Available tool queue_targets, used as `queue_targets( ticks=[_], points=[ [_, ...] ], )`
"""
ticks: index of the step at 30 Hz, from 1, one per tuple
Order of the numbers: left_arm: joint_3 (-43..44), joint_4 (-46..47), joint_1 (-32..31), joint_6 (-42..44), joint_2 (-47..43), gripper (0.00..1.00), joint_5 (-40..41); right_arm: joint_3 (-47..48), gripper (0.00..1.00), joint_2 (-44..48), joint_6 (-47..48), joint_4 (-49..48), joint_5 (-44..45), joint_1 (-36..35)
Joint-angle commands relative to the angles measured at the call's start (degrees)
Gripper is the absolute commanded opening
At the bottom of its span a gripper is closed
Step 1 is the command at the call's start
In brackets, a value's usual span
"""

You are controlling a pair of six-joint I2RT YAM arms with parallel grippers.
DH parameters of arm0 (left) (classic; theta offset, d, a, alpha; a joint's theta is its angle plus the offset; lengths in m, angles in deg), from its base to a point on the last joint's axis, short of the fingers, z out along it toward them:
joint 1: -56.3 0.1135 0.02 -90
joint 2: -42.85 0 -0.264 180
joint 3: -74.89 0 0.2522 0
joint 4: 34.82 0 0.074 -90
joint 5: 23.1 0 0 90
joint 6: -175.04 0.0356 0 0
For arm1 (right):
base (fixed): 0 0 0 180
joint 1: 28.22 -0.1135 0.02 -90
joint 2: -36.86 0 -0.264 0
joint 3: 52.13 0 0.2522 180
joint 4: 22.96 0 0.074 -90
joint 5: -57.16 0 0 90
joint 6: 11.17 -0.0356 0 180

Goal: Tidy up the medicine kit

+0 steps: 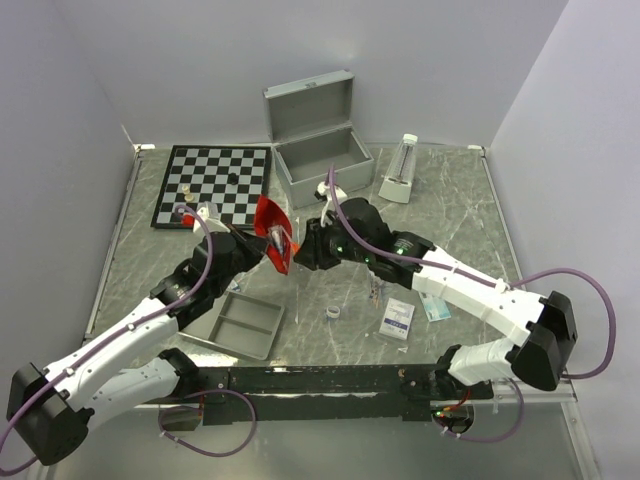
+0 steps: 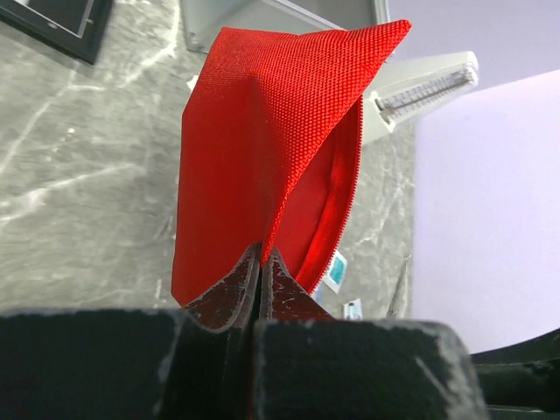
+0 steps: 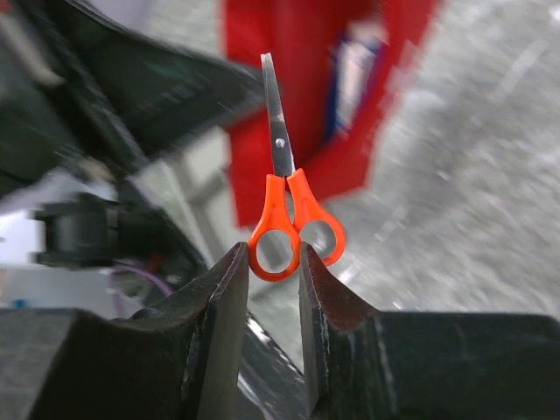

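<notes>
The silver medicine kit (image 1: 320, 158) stands at the back of the table with its lid up. My left gripper (image 2: 262, 254) is shut on the edge of a red zip pouch (image 2: 262, 149) and holds it up above the table, mouth open. In the top view the red pouch (image 1: 272, 234) hangs between the two arms. My right gripper (image 3: 269, 254) is shut on one orange handle ring of small scissors (image 3: 282, 201). Their closed blades point at the red pouch (image 3: 306, 52), where a blurred white and blue item (image 3: 354, 70) shows.
A chessboard (image 1: 213, 183) lies at the back left. A grey two-compartment tray (image 1: 245, 325) sits at the front left. A clear bottle-like object (image 1: 402, 168) stands right of the kit. A white box (image 1: 398, 320), a sachet (image 1: 436, 308) and a small roll (image 1: 333, 312) lie near the front.
</notes>
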Motion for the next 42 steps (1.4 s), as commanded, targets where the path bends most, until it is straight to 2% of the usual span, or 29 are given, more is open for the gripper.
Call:
queue_targets(
  ticks=[1,5,9,12,21,25,26,28,31,33,38,42],
  points=[
    [-1.0,4.7,-0.4,-2.5,-0.5,0.01,-2.7,4.3,0.23,-1.5,-3.9,-7.4,-5.5,0.2],
    [-3.1,7.9,-0.6,-4.1,-2.3,0.01,-3.9,2.8,0.23,-2.5,-8.1,-12.2,-10.8,2.4],
    [-3.9,7.9,-0.8,-5.3,-4.2,0.01,-4.6,0.0,0.23,-2.3,-10.7,-16.7,-12.1,4.1],
    [-5.1,11.7,-0.9,-6.3,-5.8,0.01,-5.4,-2.3,0.23,-2.4,-13.1,-21.5,-13.9,5.0],
    [-4.2,12.7,-1.0,-6.8,-6.9,0.01,-6.1,-3.3,0.25,-4.8,-15.1,-24.9,-15.5,5.0],
    [-4.2,11.9,-1.0,-6.7,-7.2,0.01,-5.2,-2.9,0.57,-3.8,-14.5,-22.9,-14.0,5.0],
    [-4.1,11.4,-1.0,-6.6,-7.3,0.01,-4.8,-3.0,0.62,-3.3,-14.3,-22.8,-13.6,5.0],
    [-4.1,10.7,-1.1,-6.5,-7.4,0.01,-4.5,-3.0,0.70,-2.3,-14.0,-22.3,-13.0,5.1],
    [-3.8,9.8,-1.1,-6.5,-7.6,0.01,-3.8,-2.5,0.74,-0.9,-13.1,-21.5,-12.8,5.1],
    [-3.1,8.4,-1.1,-6.4,-7.5,0.01,-2.8,-1.8,0.75,0.8,-11.8,-20.5,-12.5,5.0],
    [3.6,-6.5,-0.7,-2.3,-7.9,0.01,6.8,-1.1,0.75,6.7,-5.0,-11.9,-3.9,5.7],
    [7.9,-17.6,-0.2,1.6,-12.5,0.01,15.5,-2.3,0.72,4.3,-3.1,-7.9,-2.6,8.9]
  ],
)
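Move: The right hand holds the scissors; the red first aid bag's mouth lies about 7 cm to its left, 4 cm ahead and 3 cm lower. On the table some 20 cm below the right hand, the tape roll is 8 cm right and 5 cm back, the grey tray 15 cm left and 8 cm back. The left hand still pinches the bag, whose middle is about 3 cm ahead and 2 cm right of it. Right hand carries the scissors about 4 cm left into the left-held bag, opens, then withdraws rightwards and up. ##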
